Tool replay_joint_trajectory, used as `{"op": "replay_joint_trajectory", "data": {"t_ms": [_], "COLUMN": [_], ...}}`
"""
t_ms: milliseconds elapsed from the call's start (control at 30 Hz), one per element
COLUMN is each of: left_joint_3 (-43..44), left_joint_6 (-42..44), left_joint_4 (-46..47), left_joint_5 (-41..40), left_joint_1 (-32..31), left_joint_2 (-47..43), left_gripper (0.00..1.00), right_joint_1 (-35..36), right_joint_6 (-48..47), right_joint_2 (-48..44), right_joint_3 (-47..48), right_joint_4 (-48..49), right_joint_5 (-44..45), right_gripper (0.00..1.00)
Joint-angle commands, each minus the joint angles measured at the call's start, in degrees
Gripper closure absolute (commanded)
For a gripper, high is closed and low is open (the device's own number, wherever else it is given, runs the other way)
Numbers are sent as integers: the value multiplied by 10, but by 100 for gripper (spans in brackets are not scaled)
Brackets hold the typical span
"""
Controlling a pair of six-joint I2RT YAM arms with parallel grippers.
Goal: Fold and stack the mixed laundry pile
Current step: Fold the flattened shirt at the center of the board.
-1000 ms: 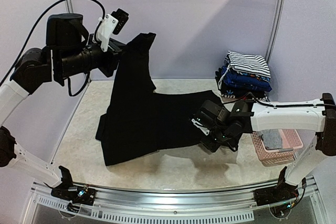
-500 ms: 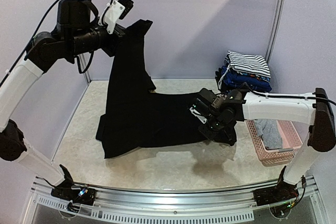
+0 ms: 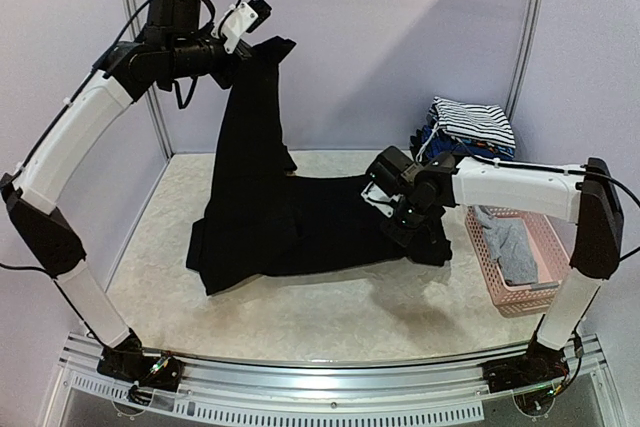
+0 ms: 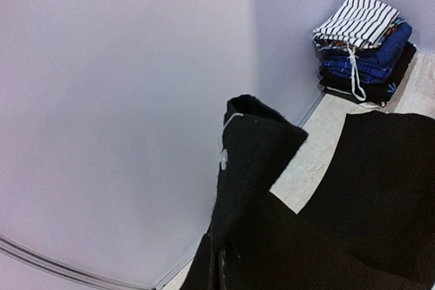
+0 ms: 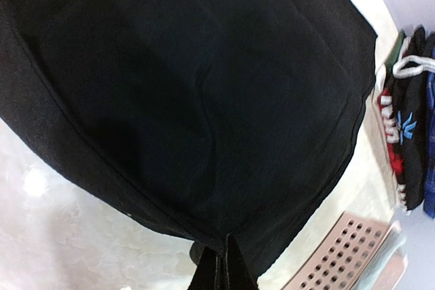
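Observation:
A large plain black garment point(image 3: 270, 207) hangs stretched between my two grippers, its lower part lying on the table. My left gripper point(image 3: 245, 52) is shut on its top corner, high near the back wall; the left wrist view shows the cloth point(image 4: 262, 168) rising from the closed fingertips point(image 4: 219, 266). My right gripper point(image 3: 410, 227) is shut on the garment's right edge, low over the table; its wrist view shows the black cloth point(image 5: 190, 86) pinched at the fingertips point(image 5: 223, 263). A striped garment point(image 3: 472, 119) tops a folded stack. A grey garment point(image 3: 505, 247) lies in the basket.
The folded stack point(image 3: 465, 147) stands at the back right corner, also seen as the stack point(image 4: 367, 39) in the left wrist view. The pink lattice basket point(image 3: 545, 292) sits at the right edge of the table, close to my right arm. Walls enclose the back and sides.
My left arm has moved the garment's corner further back to the right. My right gripper has drawn its edge back.

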Motion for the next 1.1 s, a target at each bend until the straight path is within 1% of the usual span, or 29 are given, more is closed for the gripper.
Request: {"op": "replay_joint_trajectory", "data": {"t_ms": [0, 133, 200, 333, 500, 633, 700, 800, 900, 1067], "left_joint_3": [31, 59, 73, 99, 107, 125, 134, 143, 141, 111], "left_joint_6": [26, 34, 26, 6, -5, -18, -24, -37, -55, -72], "left_joint_4": [9, 23, 30, 32, 48, 61, 70, 70, 66, 52], "left_joint_5": [72, 143, 175, 221, 234, 241, 248, 254, 253, 290], "left_joint_1": [44, 79, 102, 129, 141, 151, 155, 159, 159, 152], "left_joint_2": [39, 72, 92, 140, 191, 225, 240, 256, 257, 224], "left_gripper": [100, 100, 100, 100, 100, 100, 100, 100, 100, 100], "right_joint_1": [-19, -44, -57, -78, -103, -118, -118, -119, -118, -117], "right_joint_6": [-75, -126, -144, -171, -185, -186, -188, -192, -188, -166], "right_joint_2": [31, 61, 85, 127, 164, 201, 220, 244, 248, 230], "right_joint_3": [33, 58, 85, 130, 155, 182, 193, 202, 200, 200], "right_joint_4": [15, 29, 22, -3, -10, -15, -14, -30, -54, -103], "right_joint_5": [-43, -69, -75, -104, -120, -112, -110, -131, -147, -194], "right_gripper": [100, 100, 100, 100, 100, 100, 100, 100, 100, 100]}}
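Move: My right hand pinches the black shirt about 11 cm above the board; the spot where that cloth goes down is some 7 cm ahead, straight below that line. The spread shirt's middle is roughly 7 cm ahead and 19 to its left, the pink basket 30 to its right and 2 back, the folded stack 21 ahead and 19 right. My left hand holds the raised part high up; the board's far edge is about 18 cm ahead, 45 below. With both grippers staying shut on the black shirt, I bring the cloth forward and down together. My left hand carries the raised part about 15 cm towards the far edge while sinking some 12 cm, still high up; my right reaches 9 cm forward, sinks about as far onto the shirt's right part and draws back 2 cm at the end, its fingers tipping steeper. ##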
